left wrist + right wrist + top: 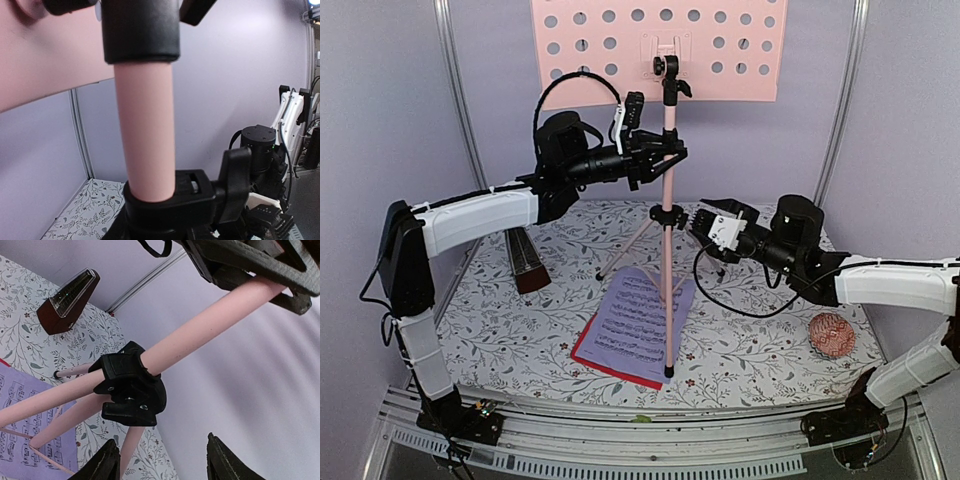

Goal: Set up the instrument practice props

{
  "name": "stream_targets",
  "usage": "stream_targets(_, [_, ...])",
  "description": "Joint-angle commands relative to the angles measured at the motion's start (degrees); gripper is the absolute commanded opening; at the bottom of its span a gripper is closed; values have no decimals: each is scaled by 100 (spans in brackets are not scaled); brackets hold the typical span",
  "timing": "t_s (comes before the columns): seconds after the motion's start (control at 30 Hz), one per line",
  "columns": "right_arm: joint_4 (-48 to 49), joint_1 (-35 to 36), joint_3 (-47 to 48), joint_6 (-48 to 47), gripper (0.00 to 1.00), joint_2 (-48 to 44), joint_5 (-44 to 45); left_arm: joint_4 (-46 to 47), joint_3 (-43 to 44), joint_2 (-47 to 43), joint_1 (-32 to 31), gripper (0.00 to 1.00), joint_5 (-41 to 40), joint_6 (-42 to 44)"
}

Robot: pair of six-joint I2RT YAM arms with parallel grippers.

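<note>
The pink music stand stands upright mid-table, its perforated desk (660, 45) at the top and its pole (670, 185) running down to the tripod legs. My left gripper (665, 158) is shut on the pole high up; it also shows in the right wrist view (250, 267). The pole (145, 130) fills the left wrist view, where my fingers show at the bottom. My right gripper (705, 222) is open and empty just right of the black tripod hub (130, 390). The lilac sheet (640, 315) lies on the red sheet (605, 362) under the legs. The brown metronome (525, 262) stands at the left.
A small pink knitted ball (830, 335) lies at the right near my right arm. Purple walls with metal posts close the back and sides. The front tripod foot (668, 372) rests by the sheets. The metronome (67, 302) shows in the right wrist view.
</note>
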Motion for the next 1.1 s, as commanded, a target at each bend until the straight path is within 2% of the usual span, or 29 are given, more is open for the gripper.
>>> stream_targets(0.0, [759, 195, -119, -1477, 59, 222, 464, 144, -65, -239, -75, 0, -76, -115])
stream_targets(0.17, [1127, 369, -154, -2196, 58, 415, 453, 144, -61, -246, -75, 0, -74, -124])
stream_targets(0.33, [1259, 411, -53, -2513, 55, 598, 426, 127, -62, -247, -73, 0, -72, -138])
stream_targets(0.47, [1134, 418, 53, -2534, 44, 676, 416, 113, -71, -254, -76, 0, -77, -133])
stream_targets(0.67, [456, 427, 224, -1577, 16, 488, 292, 65, -81, -250, -84, 0, -68, -116])
stream_targets(0.83, [-27, 427, 414, -389, 0, 282, 6, 21, -84, -251, -84, 0, -50, -92])
stream_targets(1.07, [-271, 433, 504, 1565, 0, 169, -367, -6, -59, -205, -92, 0, -58, -72])
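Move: The collar knob on the music stand is about 3 cm to the left of my right hand, level with it fore and aft and 1 cm lower. The collar sits another 3 cm left of the knob and 3 cm farther out, and the pole grip is some 14 cm above the collar. The sheet music lies roughly 12 cm left, 4 cm back and 27 cm below. From my left hand the knob is about 14 cm down, 3 cm right and 3 cm back. I slide my open right hand about 3 cm left and a touch down onto the collar knob, still rolling it counter-clockwise, seen from behind the hand, by some 25 degrees. There I close the fingers to pinch the knob and roll back clockwise about as far. My left hand keeps its grip high on the pole and stays put. ##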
